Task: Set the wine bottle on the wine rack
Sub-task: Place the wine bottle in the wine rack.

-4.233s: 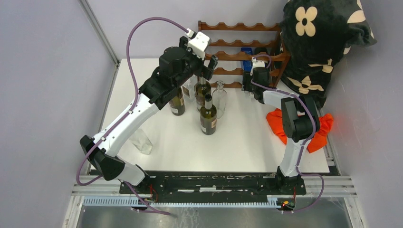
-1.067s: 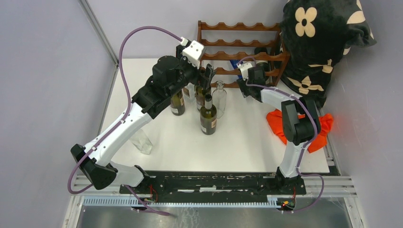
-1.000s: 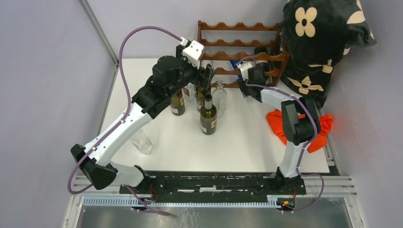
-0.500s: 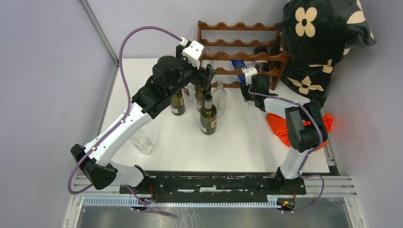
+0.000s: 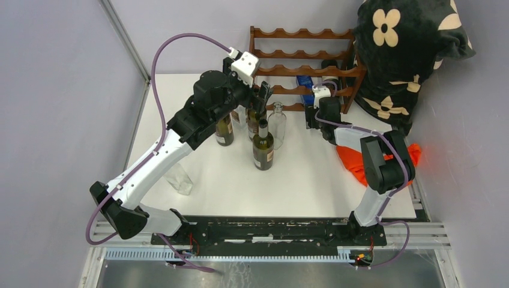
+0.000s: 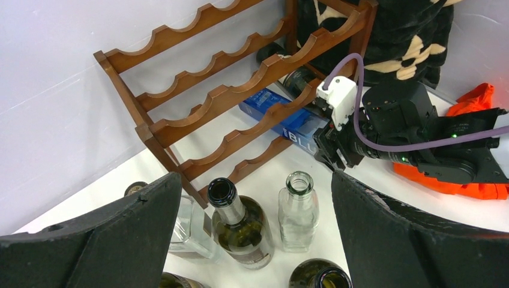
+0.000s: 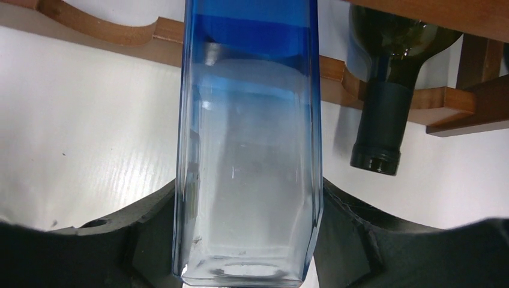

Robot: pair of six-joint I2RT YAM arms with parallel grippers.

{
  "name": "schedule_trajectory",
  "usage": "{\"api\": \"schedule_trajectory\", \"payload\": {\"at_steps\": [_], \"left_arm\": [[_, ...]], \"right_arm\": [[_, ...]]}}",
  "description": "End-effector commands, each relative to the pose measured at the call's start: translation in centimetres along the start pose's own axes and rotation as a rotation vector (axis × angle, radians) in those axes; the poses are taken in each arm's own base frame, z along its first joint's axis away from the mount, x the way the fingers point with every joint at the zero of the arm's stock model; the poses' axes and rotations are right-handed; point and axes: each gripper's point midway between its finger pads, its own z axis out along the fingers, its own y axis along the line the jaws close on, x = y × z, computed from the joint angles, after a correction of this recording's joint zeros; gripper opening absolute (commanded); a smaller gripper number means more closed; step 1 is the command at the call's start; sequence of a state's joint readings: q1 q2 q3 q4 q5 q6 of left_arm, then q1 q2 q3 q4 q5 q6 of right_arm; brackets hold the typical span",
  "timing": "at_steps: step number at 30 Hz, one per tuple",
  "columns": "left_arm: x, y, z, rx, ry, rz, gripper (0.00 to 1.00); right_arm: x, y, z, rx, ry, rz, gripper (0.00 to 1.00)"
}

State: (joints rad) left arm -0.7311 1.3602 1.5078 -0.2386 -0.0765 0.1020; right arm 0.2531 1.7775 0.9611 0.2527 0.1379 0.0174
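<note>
The reddish-brown wine rack (image 5: 300, 55) (image 6: 234, 90) stands at the back of the table. My right gripper (image 5: 314, 113) (image 7: 249, 240) is shut on the base of a square blue bottle (image 5: 307, 82) (image 6: 289, 122) (image 7: 249, 150), which points into the rack's lower tiers. A dark wine bottle (image 7: 384, 90) (image 6: 297, 78) lies in the rack to its right. My left gripper (image 5: 262, 96) (image 6: 255, 180) hangs open above an upright green wine bottle (image 6: 237, 225) (image 5: 256, 117), touching nothing.
Around that bottle stand a clear glass bottle (image 6: 298, 210) (image 5: 277, 120), a square clear bottle (image 6: 186, 225) and two more dark bottles (image 5: 263, 144) (image 5: 224, 129). A clear glass (image 5: 179, 178) sits front left. Orange cloth (image 5: 354, 159) and black flowered fabric (image 5: 408, 48) lie at the right.
My right gripper has shifted right and toward the near side with the blue bottle, whose far end now sits further right along the rack. The left arm has not moved.
</note>
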Motion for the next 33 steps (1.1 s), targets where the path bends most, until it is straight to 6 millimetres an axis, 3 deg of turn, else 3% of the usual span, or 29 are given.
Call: {"api": "schedule_trajectory", "payload": {"at_steps": [1, 7, 13, 23, 33], "left_arm": [[-2.3, 0.2, -0.3, -0.007, -0.050, 0.004, 0.99], [-2.1, 0.4, 0.0, -0.016, -0.041, 0.020, 1.00], [-1.9, 0.5, 0.5, -0.024, -0.032, 0.033, 1.00], [-1.5, 0.5, 1.5, -0.024, -0.015, 0.048, 1.00], [-1.5, 0.4, 2.6, -0.018, 0.003, 0.065, 1.00]], "right_arm": [[-11.6, -0.4, -0.3, 0.004, -0.328, 0.144, 0.00], [-13.8, -0.7, 0.5, 0.025, -0.363, 0.177, 0.00], [-14.7, -0.9, 1.1, 0.041, -0.378, 0.219, 0.00], [-17.3, -1.5, 0.7, 0.058, -0.481, 0.244, 0.00], [-17.8, -1.9, 1.7, 0.080, -0.521, 0.245, 0.00]]}}
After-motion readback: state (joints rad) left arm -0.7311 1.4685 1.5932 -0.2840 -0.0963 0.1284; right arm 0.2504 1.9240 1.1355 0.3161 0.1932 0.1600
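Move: The bottom-tier rack slot that the blue bottle is already partly in has its middle about 12 cm ahead of the right hand, 1 cm left and some 2 cm lower. The dark wine bottle in the end slot lies roughly 10 cm ahead and 8 cm right of the right hand. The clear glass bottle stands about 14 cm left and 8 cm back. From the left hand, the slot is some 24 cm ahead, 17 cm right and 35 cm below. The blue bottle, still gripped at its neck end by the right hand, goes base first about 5 cm deeper between the rack's bottom and middle front rails, drifting 1 cm left early on. The right wrist turns about 7 degrees clockwise and rolls its left side up as much; late on, the hand rises about 1.5 cm and tips up slightly. The open, empty left hand eases 3 cm forward, down and right. ##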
